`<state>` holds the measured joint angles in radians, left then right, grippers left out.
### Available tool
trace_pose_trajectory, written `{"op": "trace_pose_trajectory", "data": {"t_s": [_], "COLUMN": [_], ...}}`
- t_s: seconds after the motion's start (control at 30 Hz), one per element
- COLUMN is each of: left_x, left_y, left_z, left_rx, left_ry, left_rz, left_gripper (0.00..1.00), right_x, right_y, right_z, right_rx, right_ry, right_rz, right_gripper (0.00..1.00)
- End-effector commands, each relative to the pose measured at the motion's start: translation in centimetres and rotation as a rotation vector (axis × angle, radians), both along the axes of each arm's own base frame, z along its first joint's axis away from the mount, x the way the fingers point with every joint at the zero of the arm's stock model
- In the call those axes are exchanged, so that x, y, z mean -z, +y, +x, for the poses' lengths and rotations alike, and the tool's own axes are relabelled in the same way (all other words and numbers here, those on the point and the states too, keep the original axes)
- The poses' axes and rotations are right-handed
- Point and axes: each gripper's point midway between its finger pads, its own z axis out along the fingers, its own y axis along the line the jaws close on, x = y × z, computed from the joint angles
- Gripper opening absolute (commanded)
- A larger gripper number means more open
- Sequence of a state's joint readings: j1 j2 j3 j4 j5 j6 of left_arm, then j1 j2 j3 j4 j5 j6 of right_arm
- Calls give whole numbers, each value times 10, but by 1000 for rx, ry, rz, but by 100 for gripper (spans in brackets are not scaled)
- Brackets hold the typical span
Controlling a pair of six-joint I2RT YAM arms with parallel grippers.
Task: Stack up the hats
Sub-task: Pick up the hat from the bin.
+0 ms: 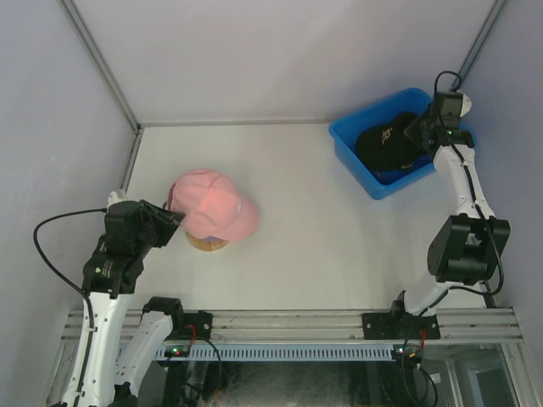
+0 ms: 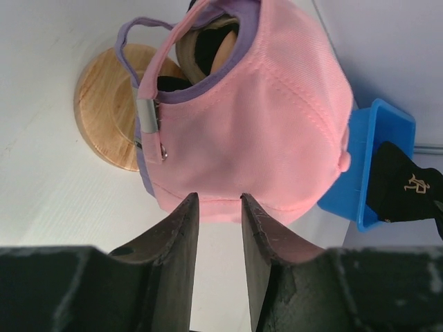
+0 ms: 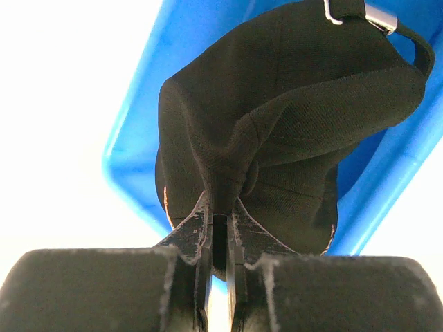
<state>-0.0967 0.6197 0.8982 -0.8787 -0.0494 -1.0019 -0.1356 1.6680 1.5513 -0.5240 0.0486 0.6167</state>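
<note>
A pink hat (image 1: 212, 203) tops a stack on the wooden stand (image 1: 208, 243). In the left wrist view a purple hat (image 2: 147, 176) shows under the pink hat (image 2: 277, 117), its strap looping out at the back. My left gripper (image 1: 174, 216) is at the stack's left side. It (image 2: 219, 200) is open, its tips at the pink hat's lower edge and only bare table in the gap. A black hat (image 1: 386, 144) with an embroidered logo lies in the blue bin (image 1: 356, 161). My right gripper (image 3: 220, 207) is shut on a pinched fold of the black hat (image 3: 291, 117).
The blue bin (image 3: 138, 131) sits at the back right near the wall. Only the round base of the wooden stand (image 2: 104, 104) shows beneath the hats. White walls enclose the table on the left, back and right.
</note>
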Motion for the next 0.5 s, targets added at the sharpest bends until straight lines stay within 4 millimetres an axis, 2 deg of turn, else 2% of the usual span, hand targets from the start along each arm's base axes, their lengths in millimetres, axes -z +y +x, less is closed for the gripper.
{"op": "trace_pose_trajectory", "data": {"t_s": [0.0,0.27,0.37,0.47], "left_x": [-38,-52,-57,-64], "left_y": [3,6,6,6], "left_z": [-1,-9,-10,-10], "left_rx": [-5,-13,-9,-3], "left_ry": [-99,-120,-131,-143], "left_rz": [10,18,15,22], "left_gripper": [36,37,38,38], "right_x": [-55,-113,-140,-170], "right_y": [2,13,31,63], "right_z": [3,-13,-21,-32], "right_rx": [-38,-102,-212,-378], "right_ry": [-159,-323,-417,-533], "right_rz": [-42,-58,-68,-82], "right_gripper": [0,0,0,0]}}
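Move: The right hand already holds the black hat, whose middle hangs about 3 cm ahead, 4 cm left and 6 cm below. The pink hat on the stand, where it is bound, lies roughly 55 cm left, 19 cm back and 4 cm lower; the blue bin's middle is some 6 cm ahead, not off to either side, and 17 cm below. From the left hand, the pink hat is about 9 cm ahead, 5 cm right and 4 cm below. Upward, about 9 cm, the right hand draws the pinched black hat out of the blue bin, easing a little back and left towards the pink hat late on, while its pointing-down fingers tip up some 15 degrees and swing slightly counter-clockwise, grip kept shut. The left hand, partly open and empty, rises about 3 cm away from the pink hat. ##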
